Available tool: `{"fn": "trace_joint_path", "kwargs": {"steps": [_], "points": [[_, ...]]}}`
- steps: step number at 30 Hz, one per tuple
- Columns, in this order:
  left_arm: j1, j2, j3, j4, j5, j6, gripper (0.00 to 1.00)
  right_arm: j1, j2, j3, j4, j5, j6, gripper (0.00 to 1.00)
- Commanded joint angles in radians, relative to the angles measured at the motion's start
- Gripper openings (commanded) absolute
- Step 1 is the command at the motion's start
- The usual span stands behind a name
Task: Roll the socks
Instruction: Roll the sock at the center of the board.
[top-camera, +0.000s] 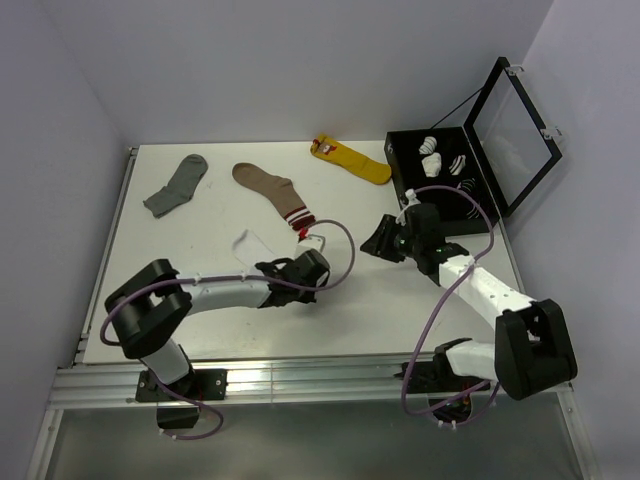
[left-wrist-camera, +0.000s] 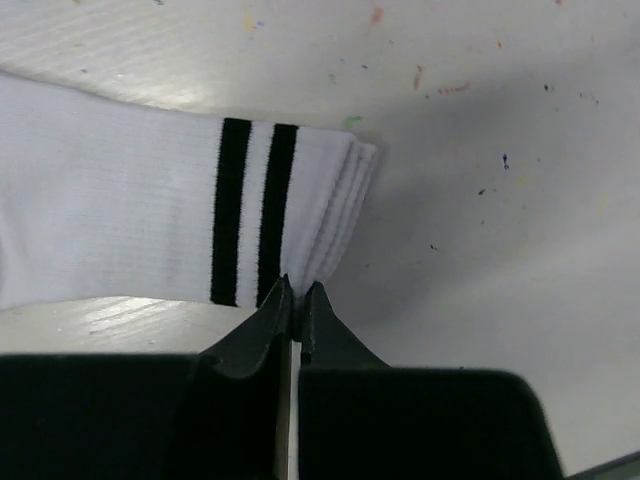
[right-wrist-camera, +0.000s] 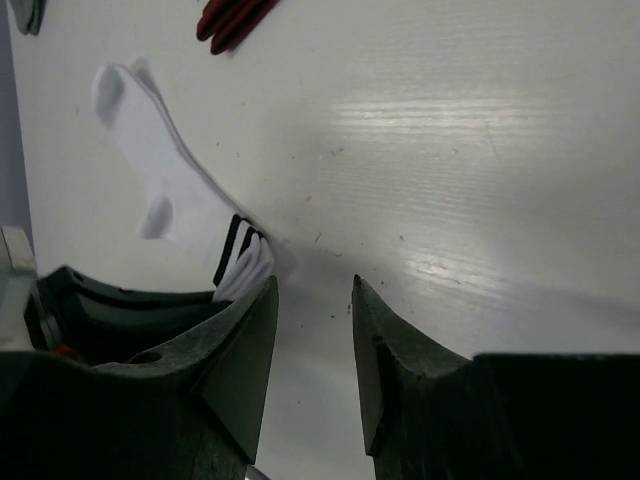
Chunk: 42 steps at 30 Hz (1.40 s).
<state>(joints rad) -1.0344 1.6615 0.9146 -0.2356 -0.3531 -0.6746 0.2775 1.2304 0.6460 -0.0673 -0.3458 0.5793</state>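
Note:
The white socks (top-camera: 250, 243) lie flat left of the table's middle, apparently one on the other. The top one has two dark stripes (left-wrist-camera: 250, 210) near its cuff, and the cuff edge shows several layers. My left gripper (left-wrist-camera: 298, 292) is shut on the edge of that cuff, just past the stripes; in the top view it (top-camera: 277, 269) sits at the socks' near end. The right wrist view shows the socks (right-wrist-camera: 170, 190) stretching away, with two toes slightly offset at the far end. My right gripper (right-wrist-camera: 313, 285) hangs open above bare table, just right of the cuff, holding nothing (top-camera: 380, 242).
A brown sock with a striped cuff (top-camera: 270, 188), a grey sock (top-camera: 177, 185) and a yellow sock (top-camera: 350, 158) lie along the back. A black box (top-camera: 400, 165) with its lid raised holds rolled socks at the back right.

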Motion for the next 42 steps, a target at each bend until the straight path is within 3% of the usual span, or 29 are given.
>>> {"fn": "trace_joint_path", "kwargs": {"steps": [1,6,12,16,25,42], "points": [[0.088,-0.086,-0.060,0.130,0.184,-0.059,0.00,0.034,0.020,0.004,0.064,-0.039,0.008,0.43],[0.178,-0.121,-0.117,0.202,0.344,-0.111,0.00,0.129,0.069,0.021,0.116,-0.038,-0.001,0.42],[0.261,-0.124,-0.163,0.226,0.460,-0.175,0.00,0.221,0.181,0.055,0.149,-0.028,-0.004,0.32],[0.301,-0.124,-0.192,0.266,0.474,-0.204,0.00,0.265,0.268,0.096,0.152,-0.032,-0.018,0.25],[0.346,-0.117,-0.252,0.328,0.513,-0.252,0.00,0.330,0.432,0.170,0.162,-0.068,-0.021,0.22],[0.375,-0.106,-0.290,0.383,0.562,-0.278,0.01,0.359,0.514,0.236,0.216,-0.068,-0.006,0.22]]}}
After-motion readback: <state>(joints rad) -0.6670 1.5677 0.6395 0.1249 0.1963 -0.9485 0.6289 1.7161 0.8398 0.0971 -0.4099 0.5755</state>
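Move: The white sock's striped cuff, its near corner still pinched by the left fingers, has its middle about 3 cm ahead of that hand; from the open right hand it is some 14 cm left, 6 cm back and 8 cm below. The same sock's foot lies about 16 cm left of the cuff and 9 cm farther out. The brown sock's red-striped cuff is roughly 11 cm ahead of the right hand, 17 cm left and 9 cm below. The white sock's cuff stays pinched as the left hand shifts it a few centimetres left and forward, rolling some 35 degrees and swinging its fingers more to the right. Towards the cuff's free far corner the right hand sweeps about 14 cm left, sinking and drawing back a little, then easing slightly up and forward near the end; it turns counter-clockwise and its fingers half close, ending right beside the cuff. ##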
